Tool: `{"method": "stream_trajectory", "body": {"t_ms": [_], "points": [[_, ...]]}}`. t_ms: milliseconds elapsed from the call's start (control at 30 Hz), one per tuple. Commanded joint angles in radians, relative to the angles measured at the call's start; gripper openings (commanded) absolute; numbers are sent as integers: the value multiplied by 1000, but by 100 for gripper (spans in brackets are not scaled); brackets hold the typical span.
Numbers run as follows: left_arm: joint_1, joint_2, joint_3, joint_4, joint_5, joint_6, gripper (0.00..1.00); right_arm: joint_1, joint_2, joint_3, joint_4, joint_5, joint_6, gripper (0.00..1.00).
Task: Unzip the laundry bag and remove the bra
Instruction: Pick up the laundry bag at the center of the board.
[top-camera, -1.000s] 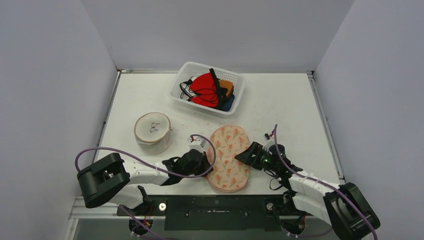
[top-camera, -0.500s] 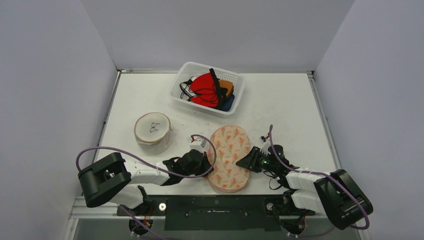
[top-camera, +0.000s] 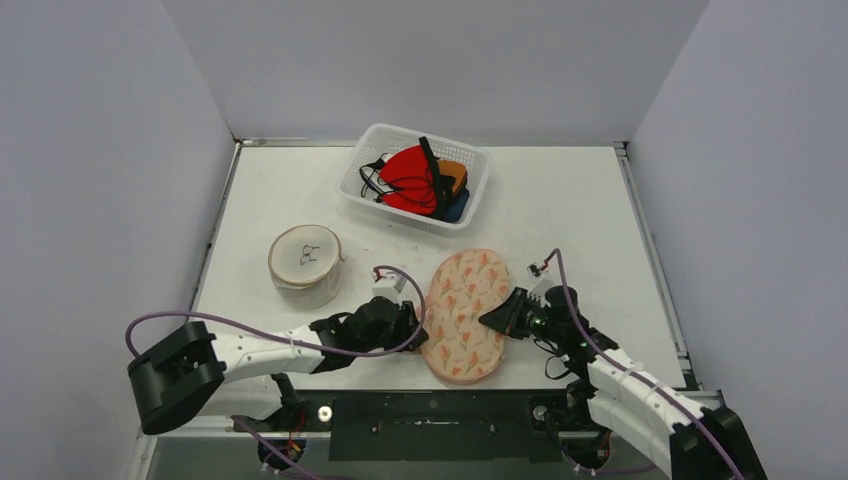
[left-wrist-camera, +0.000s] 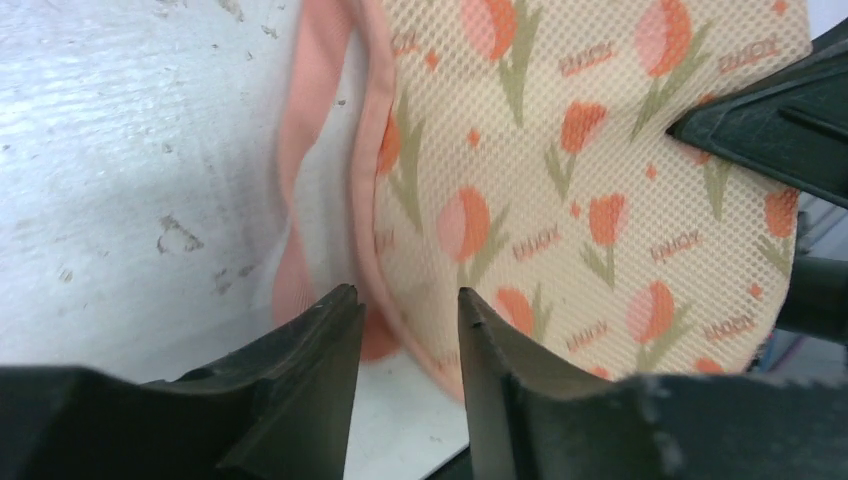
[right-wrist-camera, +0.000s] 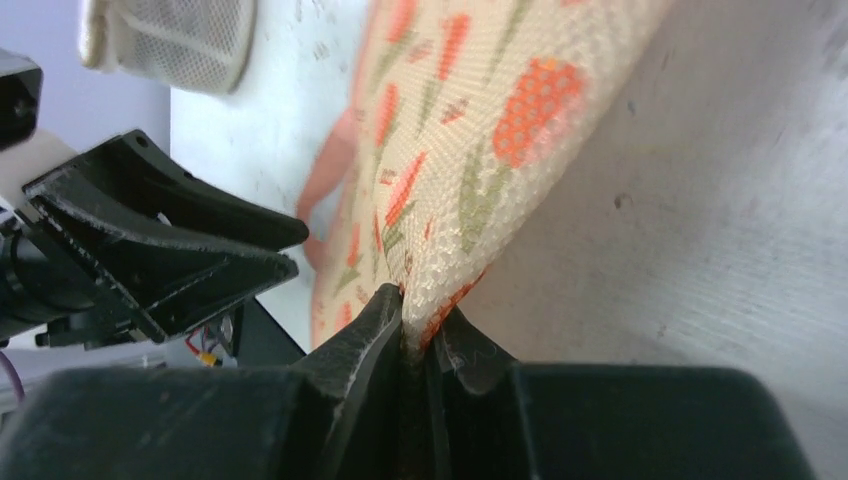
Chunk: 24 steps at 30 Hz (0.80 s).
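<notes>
The laundry bag (top-camera: 465, 312), an oval mesh pouch printed with orange tulips and edged in pink, lies near the table's front edge between both arms. My left gripper (top-camera: 414, 330) is at its left edge. In the left wrist view that gripper (left-wrist-camera: 405, 295) is open, the bag's pink rim (left-wrist-camera: 368, 200) just beyond its fingertips and unpinched. My right gripper (top-camera: 488, 320) is at the bag's right side. The right wrist view shows it (right-wrist-camera: 420, 300) shut on a fold of the bag's mesh (right-wrist-camera: 450, 130). The bra is hidden.
A white plastic basket (top-camera: 366, 168) with red, orange and dark garments stands at the back centre. A round beige mesh pouch (top-camera: 305, 262) sits left of the bag. The table's front edge and a black rail lie just below the bag.
The right gripper closed on the bag's right edge, and the left gripper opened off its left rim. The bag has shifted slightly to the right and tilted.
</notes>
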Motion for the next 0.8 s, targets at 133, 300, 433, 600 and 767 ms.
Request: {"method": "stream_trajectory", "body": {"t_ms": [133,300,433,600,767], "points": [[-3,-324,63,-251,-76,-16,49,-12,-285,247,-488,291,-119,5],[-3,-478,74,-372,-142,-37,51,-18,-260,376,-566,480,-108,5],[-3,-570,63,-435,-189,-75,52,-27,-201,473,-570,713,-105,5],[-1,-628,48,-470,-219,-116,52,-81,-80,565,-432,883,-106,5],[-2,-654,68,-509,-232,-118,52,-224,96,711,-298,915,-181,5]]}}
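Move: My right hand already pinches the laundry bag by its right side, its middle about 4 cm to the left. The open table I carry it towards lies some 24 cm ahead and 12 cm right of this hand; the white basket is about 34 cm ahead and 14 cm left. From my left hand, already partly open at the bag's edge, the bag's middle is roughly 3 cm ahead and 9 cm right, and the round white tub about 13 cm ahead and 25 cm left. With my right fingers still shut on its fold, I sweep the laundry bag forward, up and to my right, nearly 15 cm out and 13 cm higher, past the basket's right side, while that hand swings about 45 degrees clockwise. My left fingers open wider as that hand leaves the bag, rising over 10 cm first and then drifting about 6 cm left. ##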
